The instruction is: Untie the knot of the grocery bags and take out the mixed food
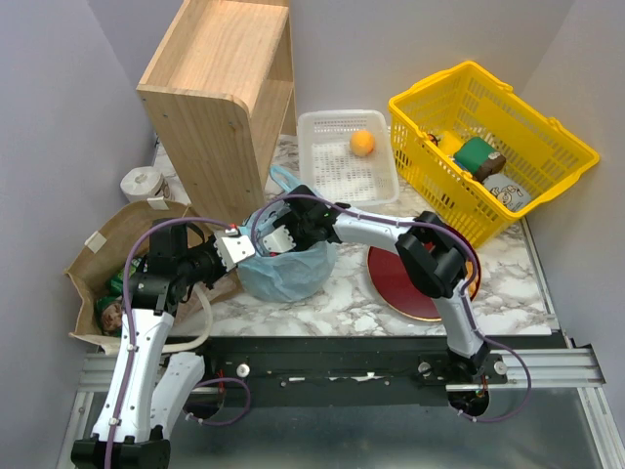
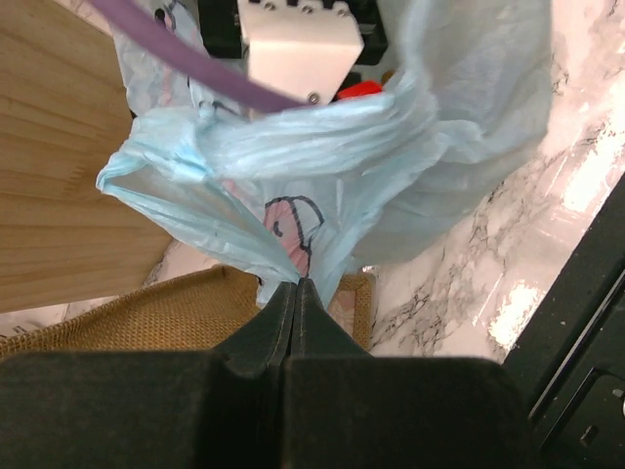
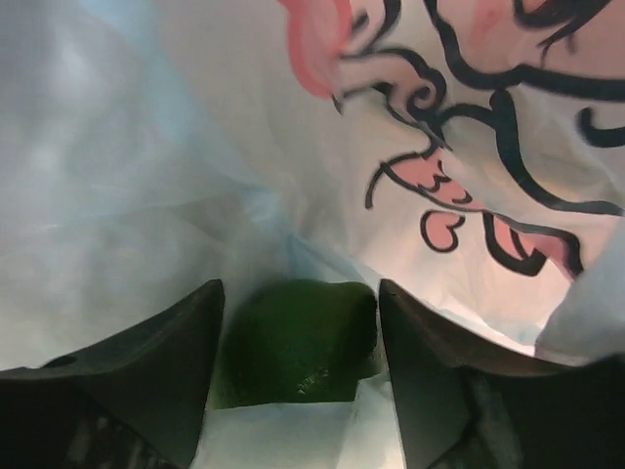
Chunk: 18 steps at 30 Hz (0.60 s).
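The light blue plastic bag (image 1: 288, 269) sits on the marble table, its mouth wide. My left gripper (image 2: 297, 283) is shut on a pinch of its printed rim (image 2: 293, 220), at the bag's left side (image 1: 237, 246). My right gripper (image 1: 278, 237) reaches down inside the bag. In the right wrist view its fingers (image 3: 301, 293) are open around, and closing on, a dark green round fruit (image 3: 298, 337) on the bag's floor. The knot is out of view. The brown paper bag (image 1: 107, 254) lies at the left with packets inside. An orange fruit (image 1: 362, 143) rests in the white basket (image 1: 347, 181).
A wooden shelf (image 1: 220, 98) stands behind the blue bag. The yellow basket (image 1: 488, 147) with goods is at the back right. A red plate (image 1: 410, 278) lies under the right arm. A tape roll (image 1: 142, 183) sits by the left wall.
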Available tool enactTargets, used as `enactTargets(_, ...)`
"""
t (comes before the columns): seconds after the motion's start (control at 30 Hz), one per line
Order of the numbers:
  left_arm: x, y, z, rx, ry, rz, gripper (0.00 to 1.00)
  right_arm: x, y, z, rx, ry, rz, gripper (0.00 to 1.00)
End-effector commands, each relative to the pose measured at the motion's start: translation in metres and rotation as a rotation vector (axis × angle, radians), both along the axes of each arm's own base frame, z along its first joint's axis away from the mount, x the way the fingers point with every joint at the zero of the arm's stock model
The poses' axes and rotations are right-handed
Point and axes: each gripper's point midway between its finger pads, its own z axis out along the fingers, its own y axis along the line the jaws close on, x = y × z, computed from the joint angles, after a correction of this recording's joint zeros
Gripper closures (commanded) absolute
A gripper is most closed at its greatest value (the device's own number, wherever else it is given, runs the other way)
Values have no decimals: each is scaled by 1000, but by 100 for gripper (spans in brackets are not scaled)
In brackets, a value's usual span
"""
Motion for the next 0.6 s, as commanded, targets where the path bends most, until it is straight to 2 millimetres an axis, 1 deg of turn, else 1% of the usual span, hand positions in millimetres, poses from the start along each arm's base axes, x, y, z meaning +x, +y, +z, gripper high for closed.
enactTargets(0.0, -5, -5, 6, -25, -7, -20, 100, 25, -28, -27, -165, -98, -75, 37)
enactTargets(0.03, -5, -5, 5, -26, -6, -20, 100, 24, -29, -25, -162, -96, -82, 50)
enactTargets(0.1, -4, -6, 5, -32, -6, -18, 100, 18, -31, -20, -148, -73, -84, 62)
enactTargets(0.13, -3, -7, 6, -35, -10, -17, 100, 12, -28, -8, -103, -51, -86, 71)
enactTargets(0.17, -3, -6, 5, -36, -8, -14, 100, 9, -28, -2, -86, -41, -100, 74)
enactTargets(0.2, -2, -7, 6, -38, -11, -16, 100, 1, -25, 3, -57, -2, -94, 77)
enactTargets(0.23, -2, -7, 5, -41, -9, -16, 100, -5, -20, 20, 5, 34, -114, 82)
enactTargets(0.3, 0, -8, 5, -42, -9, -17, 100, -17, -20, 35, 49, 98, -145, 84)
enactTargets(0.33, 0, -8, 5, -45, -6, -18, 100, -25, -15, 44, 90, 142, -142, 86)
enactTargets(0.37, 1, -8, 5, -45, -6, -18, 100, -30, -13, 64, 149, 176, -186, 89)
enactTargets(0.4, 1, -9, 5, -47, -6, -21, 100, -36, -12, 72, 176, 216, -206, 90)
enactTargets(0.43, 0, -9, 4, -50, -4, -24, 100, -48, -8, 83, 232, 298, -237, 92)
enactTargets(0.47, 0, -10, 4, -50, -4, -27, 100, -55, -6, 101, 279, 327, -242, 92)
enactTargets(0.53, -2, -10, 1, -48, 0, -32, 100, -76, -1, 117, 333, 431, -227, 94)
enactTargets(0.57, -3, -11, 0, -47, 0, -38, 100, -84, 0, 123, 363, 488, -256, 95)
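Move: The green food lies in the blue bag just past the right hand's open fingertips, about 2 cm ahead, 1 cm left and 2 cm below the hand point. The white basket's middle is some 14 cm ahead and 17 cm right of that hand, and the orange about 17 cm ahead and 19 cm right, both roughly level with it. From the left hand, the green food is about 15 cm ahead, 8 cm right and 16 cm lower. Forward a last 1.5 cm into the bag, the right hand shuts its wide-open fingers at the green food while drifting about 2 cm to its right. Nearly closed, it then pulls back about 5 cm and lifts quickly by some 7 cm away from the food, tilting by around 20 degrees. The left hand stays put, still pinching the bag's edge. ##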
